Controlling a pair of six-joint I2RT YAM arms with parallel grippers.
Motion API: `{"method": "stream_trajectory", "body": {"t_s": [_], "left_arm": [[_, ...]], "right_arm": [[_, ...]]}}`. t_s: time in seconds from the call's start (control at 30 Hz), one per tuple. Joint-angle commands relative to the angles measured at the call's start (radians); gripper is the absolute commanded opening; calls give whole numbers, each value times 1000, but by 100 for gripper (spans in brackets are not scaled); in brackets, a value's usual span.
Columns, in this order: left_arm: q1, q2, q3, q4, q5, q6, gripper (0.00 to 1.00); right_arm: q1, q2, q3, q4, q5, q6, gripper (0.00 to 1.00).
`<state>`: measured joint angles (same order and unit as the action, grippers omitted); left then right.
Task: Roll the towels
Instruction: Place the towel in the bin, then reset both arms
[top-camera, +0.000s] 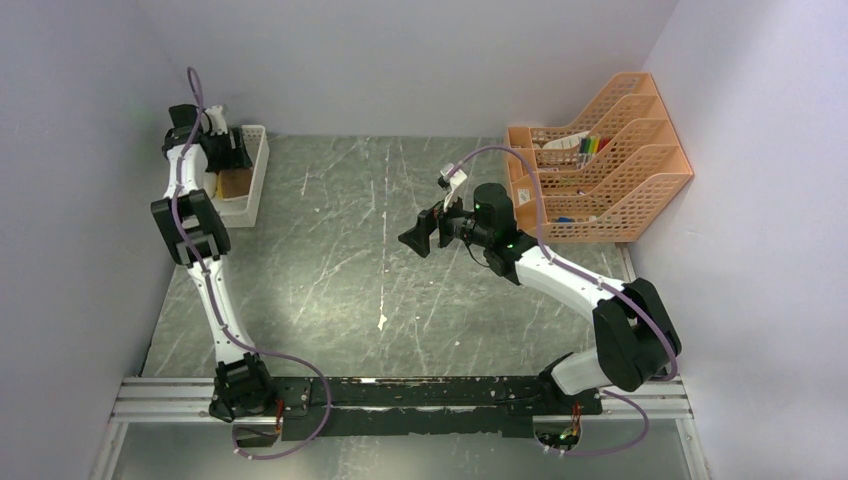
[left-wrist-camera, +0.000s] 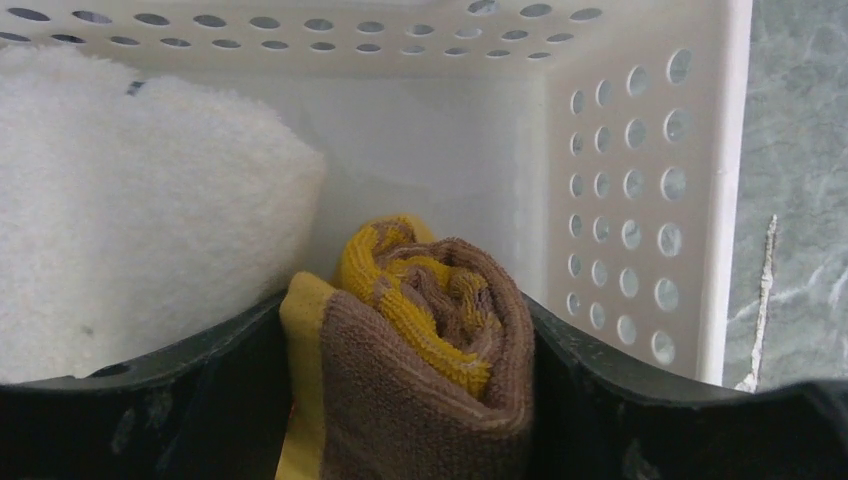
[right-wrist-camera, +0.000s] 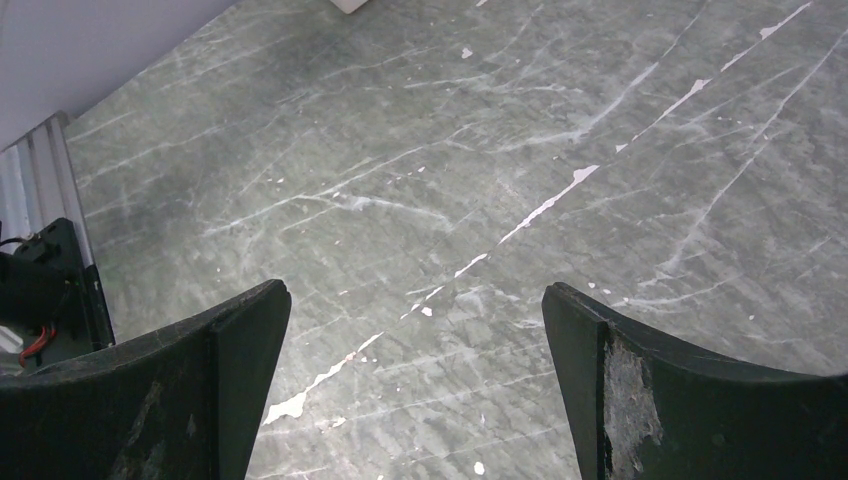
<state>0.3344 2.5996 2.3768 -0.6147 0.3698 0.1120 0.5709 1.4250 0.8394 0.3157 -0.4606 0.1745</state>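
Note:
The brown towel (left-wrist-camera: 430, 340) is rolled up, its mustard-yellow reverse showing in the spiral. It lies inside the white perforated basket (left-wrist-camera: 640, 200) at the table's far left (top-camera: 255, 170). My left gripper (left-wrist-camera: 408, 305) reaches into the basket, jaws wide, one finger on each side of the roll, which looks round and unsqueezed. The cream-white towel (left-wrist-camera: 130, 200), also rolled, lies to the left of it in the same basket. In the top view the brown towel (top-camera: 236, 183) peeks out below the left gripper (top-camera: 228, 152). My right gripper (top-camera: 418, 235) hovers open over the bare table (right-wrist-camera: 415, 295), holding nothing.
An orange tiered file rack (top-camera: 600, 170) with pens and small items stands at the back right. The grey marbled tabletop (top-camera: 380, 260) lies between the arms. White walls close in on the left, the back and the right.

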Motion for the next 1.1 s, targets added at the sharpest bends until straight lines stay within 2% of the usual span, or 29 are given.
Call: {"method": "stream_trajectory", "body": {"t_s": [0.0, 0.17, 0.33, 0.57, 0.67, 0.77, 0.87, 0.97, 1.07], "left_arm": [[-22, -37, 11, -10, -124, 40, 82], [-35, -112, -1, 21, -142, 36, 88], [-44, -221, -14, 56, -157, 33, 100], [-51, -390, -40, 107, -182, -1, 100], [-65, -492, -105, 158, -186, -52, 100], [-98, -640, -298, 299, -172, -148, 100], [-217, -806, -561, 486, -224, -90, 100], [-368, -931, -793, 636, -306, -32, 100], [-424, -1030, -996, 774, -258, -105, 100]], "right_arm": [[6, 0, -5, 7, -1, -17, 100], [7, 1, -5, 14, -3, -15, 100], [9, -1, -5, 13, -2, -17, 100], [10, 3, -5, 23, -1, -9, 100], [11, 3, -8, 37, 12, 6, 100], [11, 6, -23, 72, 36, 34, 100], [9, 6, -29, 80, 48, 43, 100], [3, -41, -79, 139, 178, 78, 100], [-22, -85, -123, 169, 296, 127, 100]]}}
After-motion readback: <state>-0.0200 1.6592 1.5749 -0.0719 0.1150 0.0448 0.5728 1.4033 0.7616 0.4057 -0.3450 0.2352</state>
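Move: The rolled brown towel lies in the bin, still between the left hand's already loosened fingers, its middle about 3 cm back from that hand and 2 below. The white towel is some 9 cm to the hand's left and about 1 cm ahead; the bin's right wall is roughly 7 cm to its right and 2 back, both about 1 cm lower. From the right hand, the brown towel lies some 26 cm ahead, 54 left and 16 below. Coming free of the brown towel, the left fingers spread the rest of the way open while the hand stays low in the bin, then it lifts almost straight up about 30 cm. Near the top it swings away from the bin to the right, just under 20 cm, and back about 8, the fingertips tipping up some 35 degrees. ##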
